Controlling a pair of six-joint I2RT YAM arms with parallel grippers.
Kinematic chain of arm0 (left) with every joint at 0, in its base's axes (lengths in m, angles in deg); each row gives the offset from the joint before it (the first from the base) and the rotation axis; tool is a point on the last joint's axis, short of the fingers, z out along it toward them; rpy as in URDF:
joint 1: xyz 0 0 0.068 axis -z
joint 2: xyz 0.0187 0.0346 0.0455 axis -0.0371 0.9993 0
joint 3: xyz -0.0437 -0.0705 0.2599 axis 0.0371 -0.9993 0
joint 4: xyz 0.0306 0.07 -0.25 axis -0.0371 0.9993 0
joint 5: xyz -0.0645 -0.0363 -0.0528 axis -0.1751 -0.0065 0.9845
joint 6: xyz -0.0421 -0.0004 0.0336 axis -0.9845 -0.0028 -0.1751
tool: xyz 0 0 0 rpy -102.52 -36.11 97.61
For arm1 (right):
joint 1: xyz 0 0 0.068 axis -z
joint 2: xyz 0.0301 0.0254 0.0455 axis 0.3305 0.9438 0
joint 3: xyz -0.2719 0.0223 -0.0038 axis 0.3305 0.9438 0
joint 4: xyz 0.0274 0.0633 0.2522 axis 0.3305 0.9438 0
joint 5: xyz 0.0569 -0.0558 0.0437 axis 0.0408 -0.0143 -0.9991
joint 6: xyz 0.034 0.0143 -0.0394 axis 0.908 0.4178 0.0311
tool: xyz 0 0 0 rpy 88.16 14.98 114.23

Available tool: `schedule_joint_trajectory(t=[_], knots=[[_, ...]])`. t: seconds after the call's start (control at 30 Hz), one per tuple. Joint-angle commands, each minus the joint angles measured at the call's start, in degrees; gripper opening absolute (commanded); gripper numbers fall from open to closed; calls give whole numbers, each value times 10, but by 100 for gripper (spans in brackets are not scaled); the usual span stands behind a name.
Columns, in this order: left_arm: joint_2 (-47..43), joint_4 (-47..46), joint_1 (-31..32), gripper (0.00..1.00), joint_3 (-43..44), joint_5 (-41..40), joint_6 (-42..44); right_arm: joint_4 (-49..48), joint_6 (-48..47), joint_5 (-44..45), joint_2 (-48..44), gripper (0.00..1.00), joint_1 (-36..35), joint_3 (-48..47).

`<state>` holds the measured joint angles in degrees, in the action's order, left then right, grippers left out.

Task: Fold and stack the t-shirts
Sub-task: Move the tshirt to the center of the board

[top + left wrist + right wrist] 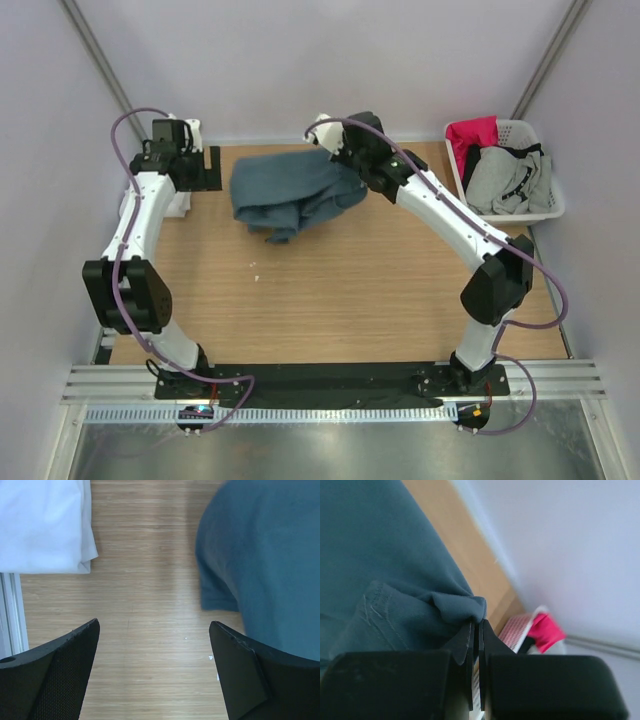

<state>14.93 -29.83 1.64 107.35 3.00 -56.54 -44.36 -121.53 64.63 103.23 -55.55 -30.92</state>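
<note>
The slate-blue t-shirt (pixel 290 192) hangs from my right gripper, mostly in the air over the back middle of the wooden table (pixel 330 290). My right gripper (pixel 345 168) is at its right edge. In the right wrist view the gripper (pixel 477 625) is shut on a pinched fold of the blue t-shirt (pixel 395 580), which is lifted high over the table. The white t-shirt (pixel 178 203) lies folded at the back left, partly under my left arm. My left gripper (pixel 205 168) hovers between the two shirts. In the left wrist view it (pixel 155 645) is open and empty, with the white t-shirt (pixel 42 525) at the left and the blue one (pixel 265 555) at the right.
A white laundry basket (pixel 555 210) with pink, grey and black garments stands at the back right; it also shows in the right wrist view (pixel 520 630). Walls close the table in at the back and sides. A metal rail (pixel 10 610) runs along the left edge.
</note>
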Motion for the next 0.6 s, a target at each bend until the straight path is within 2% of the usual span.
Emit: schedule_joint_trajectory(t=[0.0, 0.03, 0.13, 0.23, 0.33, 0.57], knots=[[8, -17, 0, 91, 26, -2, -5, 31, 47, -5, -20, 1, 38, 92], [12, -16, 0, 91, 26, 2, -4, 31, 51, -7, -24, 1, 52, 136], [16, -12, 0, 91, 25, 17, 1, 23, 62, -12, -27, 1, 69, 184], [25, 16, 0, 90, 22, 93, 27, 24, 73, -10, -20, 1, 82, 185], [37, 51, 30, 89, 13, 137, 48, 25, 73, -3, -6, 1, 89, 184], [100, 94, 139, 90, 11, 141, 56, 30, 93, -4, 24, 1, 99, 159]])
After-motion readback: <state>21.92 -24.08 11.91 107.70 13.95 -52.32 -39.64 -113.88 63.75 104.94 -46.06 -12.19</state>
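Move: Over the far part of the board, the right hand still pinches the teal shirt, whose middle lies some 15 cm to its left, about 3 cm back and 18 cm below. The middle of the board is roughly 10 cm back, 7 cm left and 32 cm below this hand, the laundry basket about 31 cm right, 5 cm out and 22 cm lower. From the left hand the shirt's middle is some 22 cm right, level, 8 cm below; the white stack sits 7 cm left, 4 cm out and 19 cm lower. Swinging down about 16 cm and some 10 cm to the right, fingers shut on the shirt's edge and tipping further down, the right hand drags the billowing teal cloth down onto the board, then holds there. The left hand then sets off about 10 cm right and half as far down towards the shirt's left end, turning some 20 degrees clockwise, fingers staying wide open. ##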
